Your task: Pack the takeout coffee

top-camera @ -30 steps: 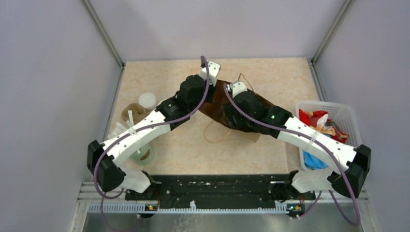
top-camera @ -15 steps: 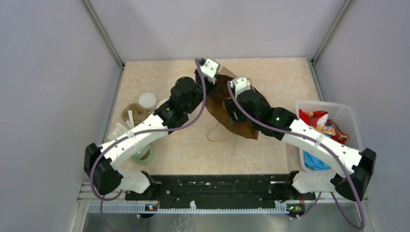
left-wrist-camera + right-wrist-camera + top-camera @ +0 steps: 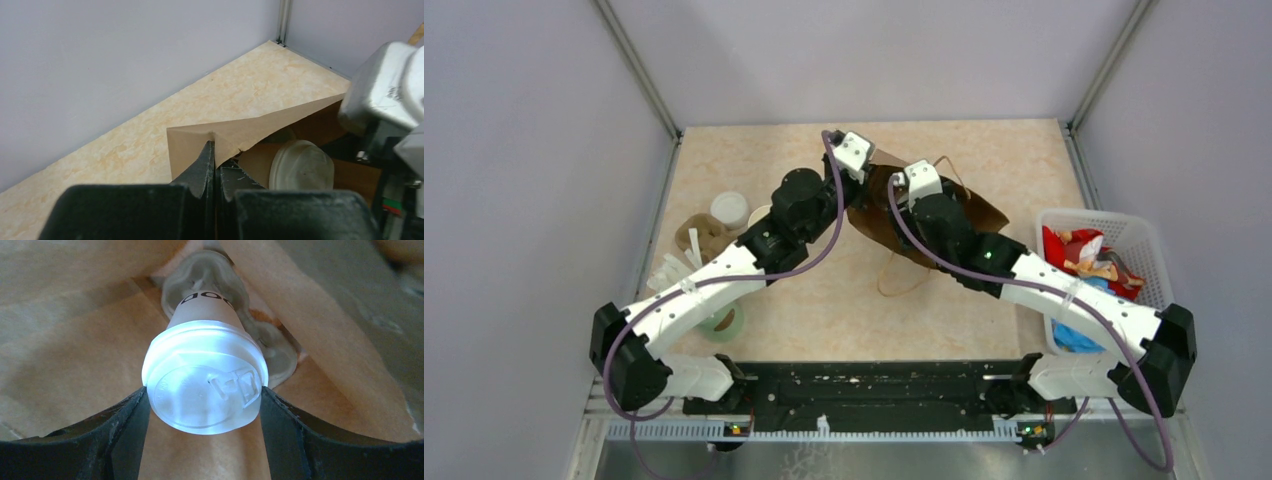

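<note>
The takeout coffee (image 3: 205, 385), a cream cup with a white lid, sits between my right gripper's (image 3: 202, 401) fingers, which are shut on the lid's rim. It hangs inside the brown paper bag (image 3: 75, 340), above a pale moulded holder (image 3: 272, 357) on the bag's floor. In the left wrist view my left gripper (image 3: 215, 159) is shut on the bag's (image 3: 250, 129) top edge, and the lid (image 3: 301, 165) shows through the opening. From above, the bag (image 3: 979, 212) lies at mid-table under both wrists. My fingers are hidden there.
A white basket (image 3: 1146, 240) of snack packets stands at the right edge. At the left are a lidded cup (image 3: 729, 208), a brown object (image 3: 696, 235) and a greenish tape roll (image 3: 722, 322). The bag's string handle (image 3: 902, 284) trails toward me.
Both wrists moved farther back. The bag's mouth lifted and spread toward the right. The right arm reached deeper into it. Neither grip changed.
</note>
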Controlling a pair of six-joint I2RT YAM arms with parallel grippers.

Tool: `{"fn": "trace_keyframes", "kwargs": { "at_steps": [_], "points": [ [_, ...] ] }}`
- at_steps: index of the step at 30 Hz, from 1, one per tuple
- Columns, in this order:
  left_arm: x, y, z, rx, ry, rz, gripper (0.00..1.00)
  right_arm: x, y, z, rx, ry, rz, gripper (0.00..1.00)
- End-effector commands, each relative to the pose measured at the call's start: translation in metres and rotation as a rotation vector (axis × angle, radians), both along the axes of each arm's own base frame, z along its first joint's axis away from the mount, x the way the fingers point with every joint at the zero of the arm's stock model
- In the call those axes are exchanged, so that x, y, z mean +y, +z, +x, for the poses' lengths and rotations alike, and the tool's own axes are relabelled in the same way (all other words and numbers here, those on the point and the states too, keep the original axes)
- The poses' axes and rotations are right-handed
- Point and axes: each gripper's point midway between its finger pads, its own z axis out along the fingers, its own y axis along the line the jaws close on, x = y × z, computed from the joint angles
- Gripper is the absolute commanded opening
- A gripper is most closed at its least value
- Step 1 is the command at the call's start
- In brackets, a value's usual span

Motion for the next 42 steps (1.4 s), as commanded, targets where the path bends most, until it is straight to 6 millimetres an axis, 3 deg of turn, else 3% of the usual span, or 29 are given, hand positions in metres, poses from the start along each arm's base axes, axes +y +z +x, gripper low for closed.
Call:
{"fn": "trace_keyframes", "kwargs": {
  "at_steps": [1,14,25,36,42],
  "points": [
    [0.003,0.044,-0.018,-0.085,-0.060,-0.130,0.00,0.006,0.007,0.014,-0.074,-0.014,0.018,0.48],
    [0.004,0.040,-0.026,-0.106,-0.093,-0.122,0.00,0.024,-0.004,0.028,-0.132,0.097,0.015,0.46],
    [0.004,0.034,-0.033,-0.087,-0.118,-0.138,0.00,0.019,-0.036,0.036,-0.078,0.121,-0.047,0.45],
    [-0.002,0.028,-0.035,-0.076,-0.147,-0.160,0.00,0.025,-0.062,0.034,-0.033,0.180,-0.071,0.45],
    [0.009,0.027,-0.021,-0.089,-0.051,-0.126,0.00,0.022,-0.064,0.022,-0.048,0.292,-0.120,0.48]
  ]
}}
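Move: The right hand already holds the coffee cup by its lid, inside the paper bag. The cup carrier at the bag's bottom lies roughly 8 cm ahead, level sideways and about 13 cm below it. The bag's pinched rim corner is some 8 cm left, 4 cm ahead and 11 cm higher; the near handle loop hangs about 12 cm back and 8 cm below. From the left hand the carrier lies about 8 cm right, 4 cm ahead and 23 cm below. Keeping its grip on the cup lid, the right hand first eases forward and left by a few centimetres, then mainly sinks towards the cup carrier, about 5.5 cm down in all, while turning some 10 degrees counter-clockwise. The left fingers keep the bag rim pinched and follow downward about 3.5 cm, drawing slightly back. ##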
